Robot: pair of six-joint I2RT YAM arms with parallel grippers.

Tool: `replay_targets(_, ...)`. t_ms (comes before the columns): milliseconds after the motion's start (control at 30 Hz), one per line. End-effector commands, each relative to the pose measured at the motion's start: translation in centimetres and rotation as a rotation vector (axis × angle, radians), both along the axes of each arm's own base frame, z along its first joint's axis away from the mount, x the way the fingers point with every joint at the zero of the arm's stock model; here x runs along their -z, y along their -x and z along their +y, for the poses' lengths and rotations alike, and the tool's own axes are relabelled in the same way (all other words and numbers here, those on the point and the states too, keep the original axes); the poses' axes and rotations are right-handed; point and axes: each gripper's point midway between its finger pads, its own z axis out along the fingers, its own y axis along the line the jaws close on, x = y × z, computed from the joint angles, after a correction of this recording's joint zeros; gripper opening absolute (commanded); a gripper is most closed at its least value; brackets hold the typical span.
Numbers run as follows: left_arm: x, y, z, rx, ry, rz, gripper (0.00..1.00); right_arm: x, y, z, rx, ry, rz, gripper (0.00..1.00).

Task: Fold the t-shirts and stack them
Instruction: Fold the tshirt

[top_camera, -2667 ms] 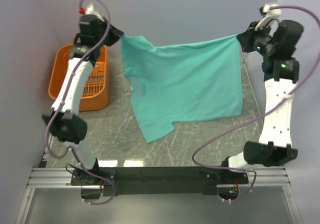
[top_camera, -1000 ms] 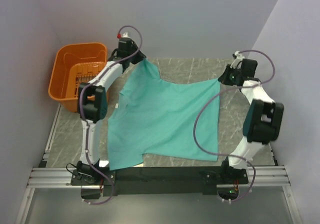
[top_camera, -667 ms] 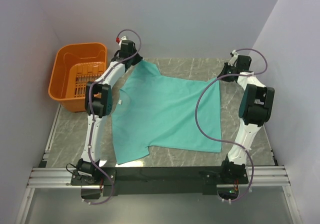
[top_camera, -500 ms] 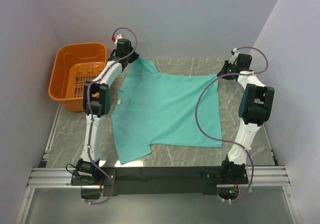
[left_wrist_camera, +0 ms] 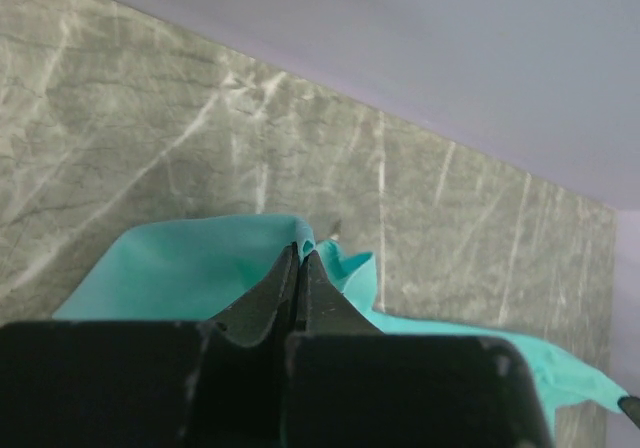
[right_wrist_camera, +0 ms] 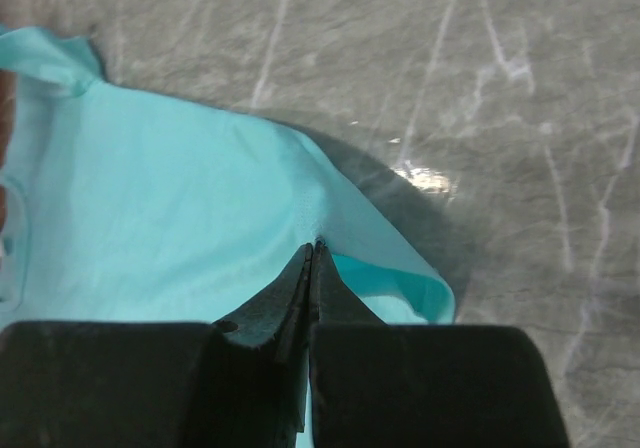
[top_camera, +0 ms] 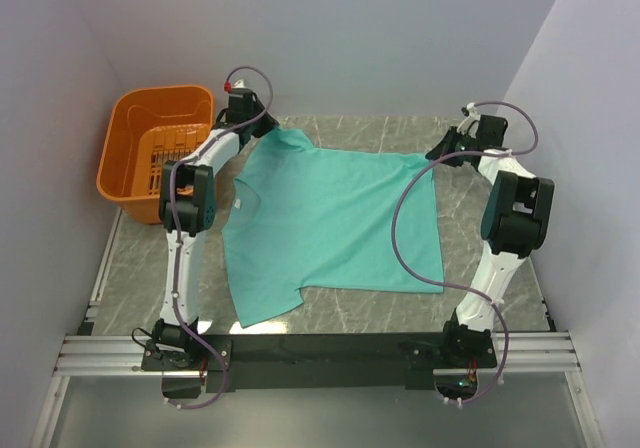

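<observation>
A teal t-shirt (top_camera: 335, 218) lies spread nearly flat on the marble table, its collar with a small white label at the left and one sleeve toward the near edge. My left gripper (top_camera: 268, 128) is shut on the far left corner of the t-shirt (left_wrist_camera: 190, 268), pinching a fold between its fingertips (left_wrist_camera: 300, 253). At the far right, my right gripper (top_camera: 438, 154) is shut on the hem corner of the t-shirt (right_wrist_camera: 170, 218); the cloth rises to the closed tips (right_wrist_camera: 314, 245) and curls over just right of them.
An orange plastic basket (top_camera: 125, 173) stands at the far left beside the left arm. The grey back wall runs close behind both grippers. Bare marble (top_camera: 500, 228) shows right of the shirt, and the black mounting rail (top_camera: 320, 348) crosses the near edge.
Both arms have brought the hanging shirt down and stretched it toward the far edge; most of it now lies on the table, with its far edge still held up by the grippers. In the last half second the grippers moved slightly down and toward the near edge.
</observation>
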Motion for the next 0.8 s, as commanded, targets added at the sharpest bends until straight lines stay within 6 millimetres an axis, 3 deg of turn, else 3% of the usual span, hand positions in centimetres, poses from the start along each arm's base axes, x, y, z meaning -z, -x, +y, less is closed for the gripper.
replay_targets(0, -9.8, 0.4, -0.8, 0.083, 0.011, -0.22, 0.01, -5.0, 0.3, 0.9, -0.074, -0.019, -0.142, 0.0)
replay_targets(233, -10.6, 2.8, 0.0, 0.102, -0.025, -0.236, 0.01, -5.6, 2.2, 1.0, -0.12, -0.044, -0.158, 0.0)
replay_targets(467, -8.7, 5.0, 0.4, 0.132, -0.064, -0.193, 0.01, -4.5, 4.4, 1.0, -0.161, -0.065, -0.116, 0.0)
replay_targets(767, -8.9, 6.8, 1.7, 0.113, -0.104, -0.187, 0.0, -4.0, 6.2, 0.0, -0.172, -0.061, -0.095, 0.0)
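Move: From the left gripper, which holds the shirt's far sleeve end, the near sleeve lies about 52 cm back, in line sideways, some 9 cm lower. The collar tag is about 25 cm back and 11 cm left, the orange bin 12 cm back and 36 cm left. From the right gripper, on the far hem corner, the near hem corner lies about 36 cm back, 3 cm left and 8 cm lower, the near sleeve 42 cm back and 49 cm left. Keep both grippers shut on the t-shirt's far edge and draw it back together towards the near side. Bring the left gripper back about 7 cm, arching up 7 cm, then sinking halfway down again; ease the right back some 5 cm over a lower hump, nearly to its starting height, swinging it slightly counter-clockwise. ##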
